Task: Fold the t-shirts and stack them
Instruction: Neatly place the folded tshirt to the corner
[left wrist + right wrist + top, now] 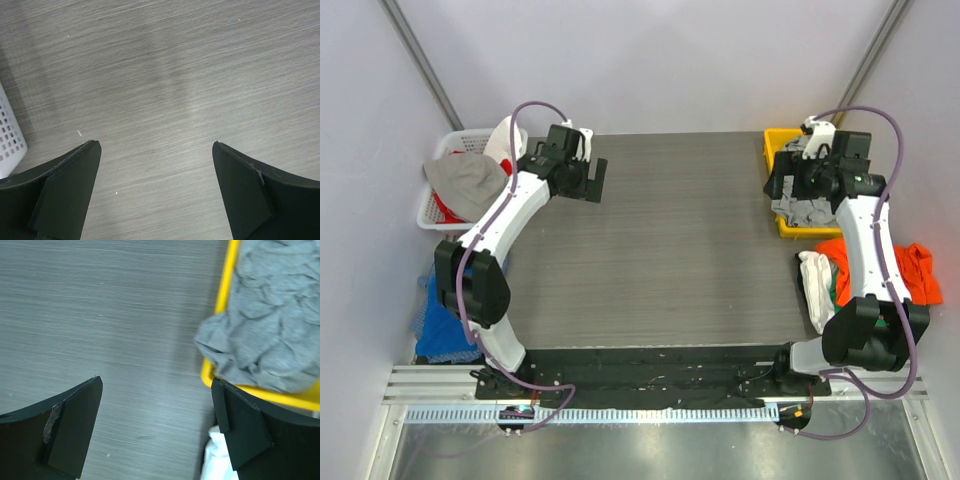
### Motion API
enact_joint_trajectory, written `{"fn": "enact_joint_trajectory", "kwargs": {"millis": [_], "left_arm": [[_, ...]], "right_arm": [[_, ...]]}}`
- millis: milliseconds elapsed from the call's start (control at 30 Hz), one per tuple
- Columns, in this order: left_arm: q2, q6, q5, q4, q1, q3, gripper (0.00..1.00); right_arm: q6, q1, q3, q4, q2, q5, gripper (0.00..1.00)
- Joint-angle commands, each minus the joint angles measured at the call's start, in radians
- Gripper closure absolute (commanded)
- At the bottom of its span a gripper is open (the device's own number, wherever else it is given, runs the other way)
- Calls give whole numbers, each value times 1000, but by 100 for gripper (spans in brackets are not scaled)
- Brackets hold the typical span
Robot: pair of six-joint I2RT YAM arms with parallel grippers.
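Observation:
A crumpled light grey t-shirt [270,330] lies in the yellow bin [227,290] at the table's far right and hangs over its left rim. An orange t-shirt [918,270] sits heaped off the table's right edge, with a white one [815,282] and a bit of green [842,285] next to it. My right gripper [156,385] hangs open and empty over the table just left of the bin [782,186]. Over bare table at the far left, my left gripper [156,150] is open and empty too [588,182].
A white perforated basket [445,150] holding beige, red and white cloth stands off the far-left corner; its corner shows in the left wrist view [10,142]. Blue cloth [438,330] lies below it beside the left arm. White cloth [215,462] shows below the bin.

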Motion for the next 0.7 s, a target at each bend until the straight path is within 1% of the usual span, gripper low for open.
{"fn": "enact_joint_trajectory", "kwargs": {"millis": [0, 100, 200, 267, 433, 667], "left_arm": [[-115, 6, -20, 17, -1, -31, 0], [-145, 11, -20, 31, -1, -52, 0], [-162, 22, -31, 40, -2, -61, 0], [-176, 29, -36, 45, -1, -63, 0], [-202, 36, -36, 69, -1, -84, 0], [-214, 39, -36, 75, -1, -97, 0]], "right_arm": [[97, 85, 34, 92, 24, -25, 0], [135, 146, 17, 124, 32, -38, 0], [122, 172, -18, 161, 11, -28, 0], [108, 172, -26, 158, 3, -3, 0], [112, 174, -63, 182, -46, -32, 0], [111, 174, -73, 186, -61, -43, 0]]}}
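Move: The orange t-shirt lies on the right-hand stack, roughly 19 cm back and 28 cm to the right of the right hand, some 20 cm below it. The grey cloth in the yellow basket is about 4 cm ahead and 11 cm to the right; the white cloth is some 22 cm back and 13 cm to the right, both also about 20 cm lower. From the left hand the orange t-shirt is roughly 70 cm to the right and 19 cm back. Leftward and almost level, the empty right hand swings some 7 cm in from the yellow basket's edge over the bare table, farther from the orange t-shirt, turning slightly counter-clockwise, then all but stops halfway through. The left hand rises about 4 cm, then settles slightly, drawing back 2 cm as its fingers tip up a little. Both grippers stay wide open and touch nothing. ##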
